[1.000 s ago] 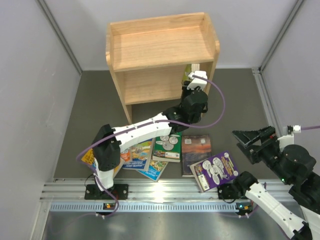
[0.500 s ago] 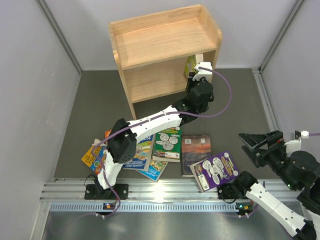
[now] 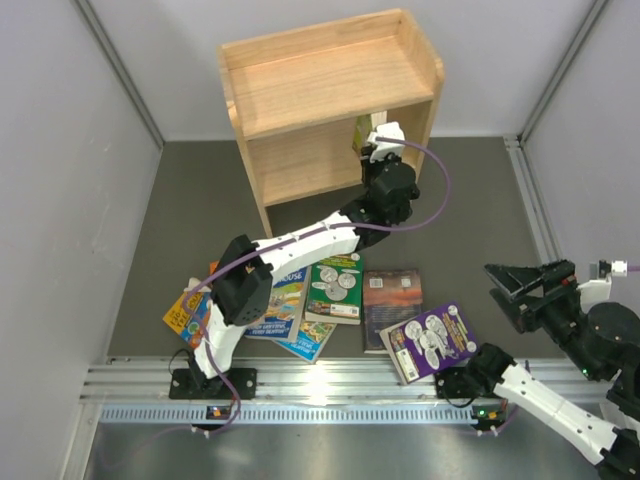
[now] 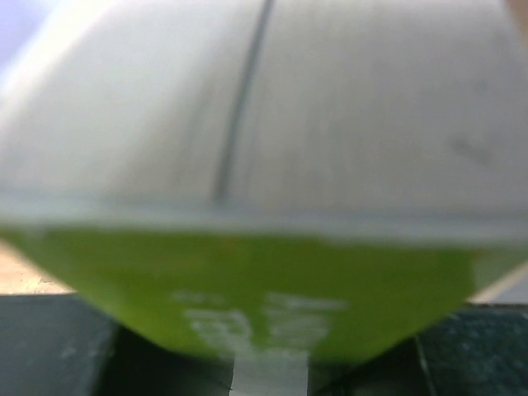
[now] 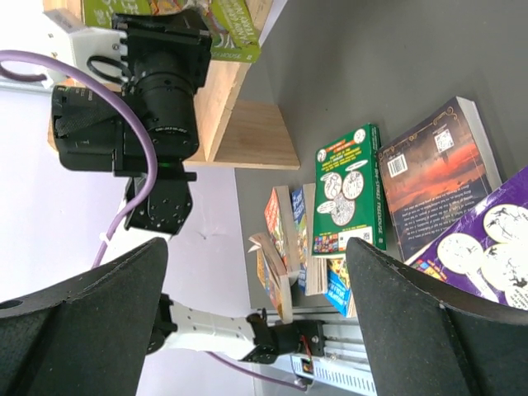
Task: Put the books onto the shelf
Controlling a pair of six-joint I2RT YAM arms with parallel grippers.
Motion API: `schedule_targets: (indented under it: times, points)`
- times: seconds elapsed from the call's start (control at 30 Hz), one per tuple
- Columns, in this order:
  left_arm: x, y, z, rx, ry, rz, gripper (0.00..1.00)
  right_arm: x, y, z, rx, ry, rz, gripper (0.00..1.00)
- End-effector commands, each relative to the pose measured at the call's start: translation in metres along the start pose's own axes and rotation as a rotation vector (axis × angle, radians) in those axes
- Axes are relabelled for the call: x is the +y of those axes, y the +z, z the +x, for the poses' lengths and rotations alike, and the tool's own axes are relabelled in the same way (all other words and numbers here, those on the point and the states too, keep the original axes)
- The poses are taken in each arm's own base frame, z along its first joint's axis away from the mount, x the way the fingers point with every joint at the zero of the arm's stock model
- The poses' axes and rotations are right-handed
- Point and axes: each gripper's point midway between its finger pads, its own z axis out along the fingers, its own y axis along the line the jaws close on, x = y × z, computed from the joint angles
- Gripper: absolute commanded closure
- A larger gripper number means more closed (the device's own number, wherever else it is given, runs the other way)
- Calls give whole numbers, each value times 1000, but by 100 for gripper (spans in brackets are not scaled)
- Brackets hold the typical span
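The shelf (image 3: 320, 85), a light-wood bookcase, stands at the back of the table. My left gripper (image 3: 375, 148) reaches to the right end of its lower tier, shut on a green book (image 3: 361, 132) held upright at the opening. That book's green cover (image 4: 247, 280) and page edges fill the left wrist view. More books lie flat in front: green (image 3: 335, 288), dark brown (image 3: 391, 305), purple (image 3: 430, 342), blue (image 3: 285, 298) and orange (image 3: 185, 312). My right gripper (image 3: 522, 290) hangs open over the right side, holding nothing.
Grey walls close in the dark mat on the left, back and right. A metal rail (image 3: 330, 385) with the arm bases runs along the near edge. The left arm's purple cable (image 3: 442, 205) loops beside the shelf's right post.
The left gripper pushed the green book further into the lower tier, then shifted it slightly left. The shelf turned a little. The right gripper drifted right, still open.
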Motion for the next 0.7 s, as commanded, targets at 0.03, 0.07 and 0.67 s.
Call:
schedule_targets:
  times: [0.03, 0.07, 0.67]
  points:
    - [51, 24, -66, -85, -245, -148, 100, -1, -1, -8, -24, 17, -7, 12]
    - [54, 27, -67, -86, -242, -157, 100, -2, 0, -9, -28, 21, -6, 12]
    - [117, 51, -62, -97, -239, -248, 79, -10, 14, -6, -12, 64, -2, 12]
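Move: The green book is still pinched by its spine in the left gripper, upright in the shelf's lower compartment. The shelf's left side panel lies about 28 cm to the left and 3 cm ahead, the right side panel some 12 cm to the right and 8 cm ahead. The middle board's centre is roughly 8 cm left, 5 cm ahead and 10 cm below. From the right gripper, the left side panel is about 36 cm ahead and 44 cm left. Keep the left gripper shut on the green book's spine and carry it about 10 cm to the left inside the compartment, away from the right side panel and towards the left one. Ease some 3 cm deeper during the first half, stay level, and turn the hand about 10 degrees counter-clockwise on the way. ##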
